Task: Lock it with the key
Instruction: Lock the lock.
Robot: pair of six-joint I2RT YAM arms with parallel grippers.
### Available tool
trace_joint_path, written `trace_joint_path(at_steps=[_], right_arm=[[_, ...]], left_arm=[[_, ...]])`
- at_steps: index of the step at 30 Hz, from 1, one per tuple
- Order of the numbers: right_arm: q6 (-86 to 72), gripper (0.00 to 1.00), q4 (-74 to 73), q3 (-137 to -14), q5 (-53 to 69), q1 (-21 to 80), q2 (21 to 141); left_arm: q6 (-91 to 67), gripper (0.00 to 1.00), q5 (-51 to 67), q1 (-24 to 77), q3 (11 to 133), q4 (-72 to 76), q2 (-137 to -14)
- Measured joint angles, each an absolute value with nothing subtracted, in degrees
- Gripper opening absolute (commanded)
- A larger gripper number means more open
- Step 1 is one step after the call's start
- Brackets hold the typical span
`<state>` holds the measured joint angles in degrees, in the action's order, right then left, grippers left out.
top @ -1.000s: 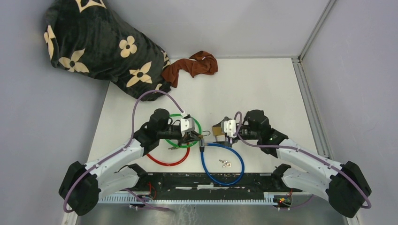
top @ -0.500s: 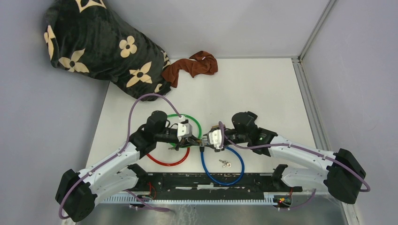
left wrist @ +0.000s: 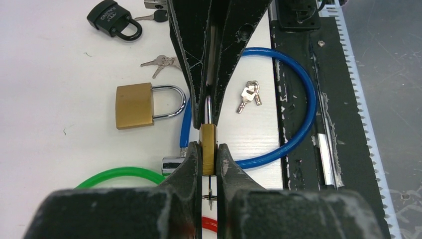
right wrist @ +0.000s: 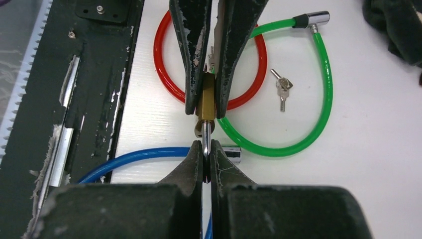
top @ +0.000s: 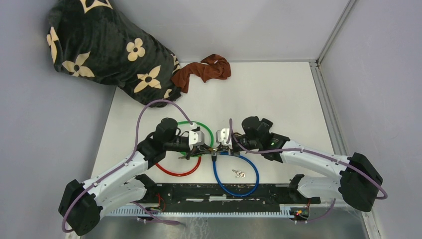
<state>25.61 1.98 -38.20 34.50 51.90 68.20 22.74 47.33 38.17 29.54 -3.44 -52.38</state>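
A small brass padlock (left wrist: 208, 144) hangs edge-on between the two arms above the table. My left gripper (left wrist: 208, 149) is shut on its brass body (right wrist: 206, 97). My right gripper (right wrist: 206, 147) is shut on its silver shackle (right wrist: 205, 130), facing the left one tip to tip. A thin key (left wrist: 210, 195) on a ring shows under the padlock, between the left fingers; whether it sits in the keyhole I cannot tell. In the top view the two grippers meet at the padlock (top: 215, 148) near the table's front middle.
A second brass padlock (left wrist: 135, 105), a black padlock (left wrist: 112, 20) and several loose key bunches (left wrist: 159, 62) (left wrist: 249, 94) lie on the table. Blue (top: 236, 174), green (right wrist: 318, 99) and red (right wrist: 164, 74) cable locks loop below. A dark flowered blanket (top: 99, 45) and brown cloth (top: 204, 72) lie at the back.
My right arm has swung left to the padlock held by the left gripper, and its jaws have closed on the shackle. The left arm shifted slightly.
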Motion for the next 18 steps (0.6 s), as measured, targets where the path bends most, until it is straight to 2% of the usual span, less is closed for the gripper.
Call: trace_joint_path(at_steps=[2, 6, 10, 15, 18], right_arm=[[23.16, 0.00, 2.11, -38.20, 34.44, 51.66, 68.18], [17.87, 0.00, 3.92, -37.41, 34.44, 50.33, 66.78], [10.98, 0.00, 11.62, -32.69, 36.99, 47.75, 62.24], [5.52, 0.00, 18.11, -29.95, 38.83, 46.65, 60.47], [3.75, 0.00, 20.91, -29.58, 39.97, 45.82, 59.64]], left_arm=[[22.72, 0.04, 46.50, 38.46, 29.54, -3.18, -52.36], [21.30, 0.22, 45.17, 38.65, 29.50, -0.84, -52.01], [17.41, 0.25, 45.06, 39.00, 28.97, 4.29, -50.68], [10.72, 0.49, 45.12, 39.13, 27.18, 9.65, -49.76], [7.07, 0.51, 44.91, 39.13, 26.59, 10.59, -49.54]])
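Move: The brass lock hangs between both grippers, key still in: its middle lies about 1 cm to the right of the left hand, which pinches the body, and 3 cm to the left of the right hand, which grips the shackle. Some 14 cm below on the table, from the right hand, the big padlock lies about 8 cm ahead and 6 cm right, the small keys 6 cm back and 9 cm right. The lock body is let go by the left fingers, which open to about half while that hand rises some 3 cm and drifts slightly right. The right gripper stays shut on the shackle and carries the lock up about 5 cm and a little to the right, its fingertips tilting up roughly 15 to 20 degrees towards level. ##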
